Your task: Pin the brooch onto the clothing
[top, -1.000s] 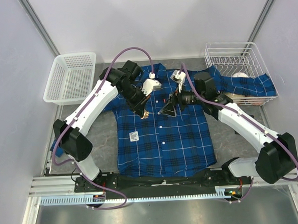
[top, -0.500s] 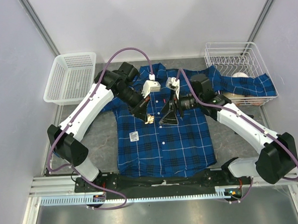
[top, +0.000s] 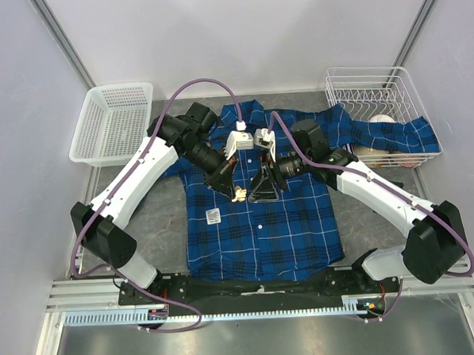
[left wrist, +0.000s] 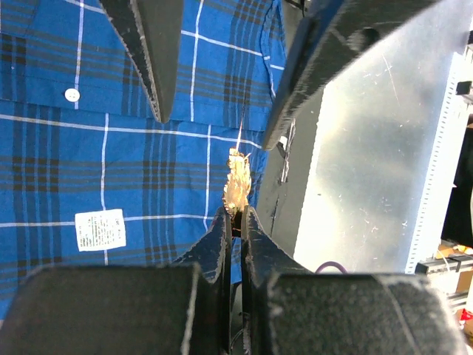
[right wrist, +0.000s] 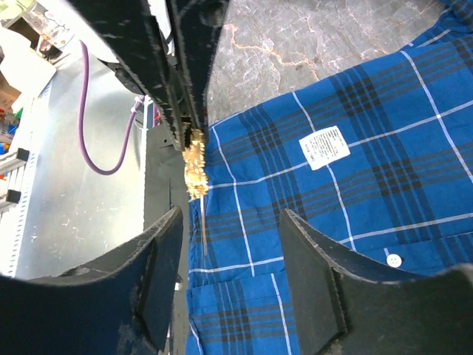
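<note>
The blue plaid shirt (top: 259,216) lies flat on the table, collar at the far side, with a white square tag (top: 213,217) on its left front. My left gripper (top: 238,195) is shut on the gold brooch (top: 239,196) and holds it above the shirt's middle. In the left wrist view the brooch (left wrist: 238,188) sticks out from between the shut fingertips. In the right wrist view the brooch (right wrist: 194,163) hangs with its thin pin pointing down. My right gripper (top: 261,188) is open, close beside the brooch on its right, and holds nothing.
A white plastic basket (top: 112,123) stands at the back left. A white wire rack (top: 380,106) stands at the back right, with one shirt sleeve draped into it. Bare grey tabletop (top: 156,221) shows left of the shirt.
Both grippers have moved toward the near side and closer together over the shirt's middle. The left one carries the brooch with it. The right one stays open.
</note>
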Tool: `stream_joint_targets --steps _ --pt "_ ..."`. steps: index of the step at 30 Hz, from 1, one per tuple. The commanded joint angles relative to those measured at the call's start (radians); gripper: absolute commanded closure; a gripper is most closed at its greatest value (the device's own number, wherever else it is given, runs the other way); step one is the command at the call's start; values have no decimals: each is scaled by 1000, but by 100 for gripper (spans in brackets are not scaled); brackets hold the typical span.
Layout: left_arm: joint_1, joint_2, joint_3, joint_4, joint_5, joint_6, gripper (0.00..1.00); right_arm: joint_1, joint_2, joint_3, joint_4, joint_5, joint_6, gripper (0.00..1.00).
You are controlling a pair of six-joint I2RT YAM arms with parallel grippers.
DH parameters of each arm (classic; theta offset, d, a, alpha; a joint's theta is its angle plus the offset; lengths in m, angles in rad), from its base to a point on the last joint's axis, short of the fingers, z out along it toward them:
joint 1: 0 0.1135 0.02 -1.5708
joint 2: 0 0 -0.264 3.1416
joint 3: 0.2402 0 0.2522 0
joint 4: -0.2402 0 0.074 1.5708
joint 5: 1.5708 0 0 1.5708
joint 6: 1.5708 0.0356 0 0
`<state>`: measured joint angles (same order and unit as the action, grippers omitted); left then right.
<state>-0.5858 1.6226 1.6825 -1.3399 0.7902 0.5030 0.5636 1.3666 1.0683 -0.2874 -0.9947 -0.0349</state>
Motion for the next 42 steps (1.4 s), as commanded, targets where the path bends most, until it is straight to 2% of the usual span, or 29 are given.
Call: stream_joint_targets --steps 1,6,13,17,20,21,23,24,25,26,31,35,36,37,39,40,42 --pt "0 -52 -9 -165 66 43 97 9 12 51 28 -44 15 40" --pt "0 -61 -23 -145 72 43 97 21 15 61 50 -70 32 46" --pt "0 -61 -30 -134 78 40 97 28 28 78 57 -91 66 45" --pt "0 -66 -35 -128 90 40 97 33 42 78 74 -94 93 49" --pt "0 -73 -44 -125 98 45 97 33 49 79 90 -99 107 57" --pt "0 -75 -46 -120 101 48 97 33 54 79 103 -102 121 65" --pt "0 -81 -55 -117 101 48 96 33 57 81 116 -108 135 73" --pt "0 -84 -58 -113 98 51 96 33 57 82 122 -113 142 85" --pt "0 -89 -67 -110 96 51 94 35 55 82 125 -114 145 93" --pt "0 -92 -69 -105 90 49 93 35 55 84 128 -113 147 100" --pt "14 -113 -101 -32 60 8 76 35 52 84 131 -99 164 100" --pt "81 -158 -122 51 55 -55 67 33 54 93 139 -88 184 100" --pt "96 -167 -132 65 64 -63 61 32 54 96 139 -85 187 100" --pt "133 -176 -139 76 92 -67 51 32 54 99 140 -82 187 100" --pt "168 -205 -164 117 106 -84 50 29 58 102 148 -81 201 100" --pt "222 -223 -178 137 141 -90 50 24 57 104 158 -76 214 100" --pt "295 -312 -255 261 205 -138 49 10 57 102 212 -70 271 100"
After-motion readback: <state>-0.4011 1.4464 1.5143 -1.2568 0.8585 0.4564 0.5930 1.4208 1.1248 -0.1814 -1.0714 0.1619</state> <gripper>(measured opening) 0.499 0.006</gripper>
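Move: The left hand already holds the brooch, whose middle sits about 2 cm to its right, 1 cm back and a couple of centimetres below, with the bare needle pointing towards the right hand. From the open right hand the brooch is some 4 cm left, level fore and aft and about 1 cm higher. On the clothing some 16 cm below the right hand, the white label lies 14 cm left, level fore and aft, and a shirt button 4 cm back, straight below otherwise. Leftward, up and slightly back, the right hand eases about 2 cm to the brooch, tipping a little, and shuts its fingers on the needle side while the left, drifting back about 1 cm, keeps its grip. The left fingers then open about halfway and let go; the left hand draws off leftward about 4 cm, finally forward and up too, as the right rises slightly with its hold. ##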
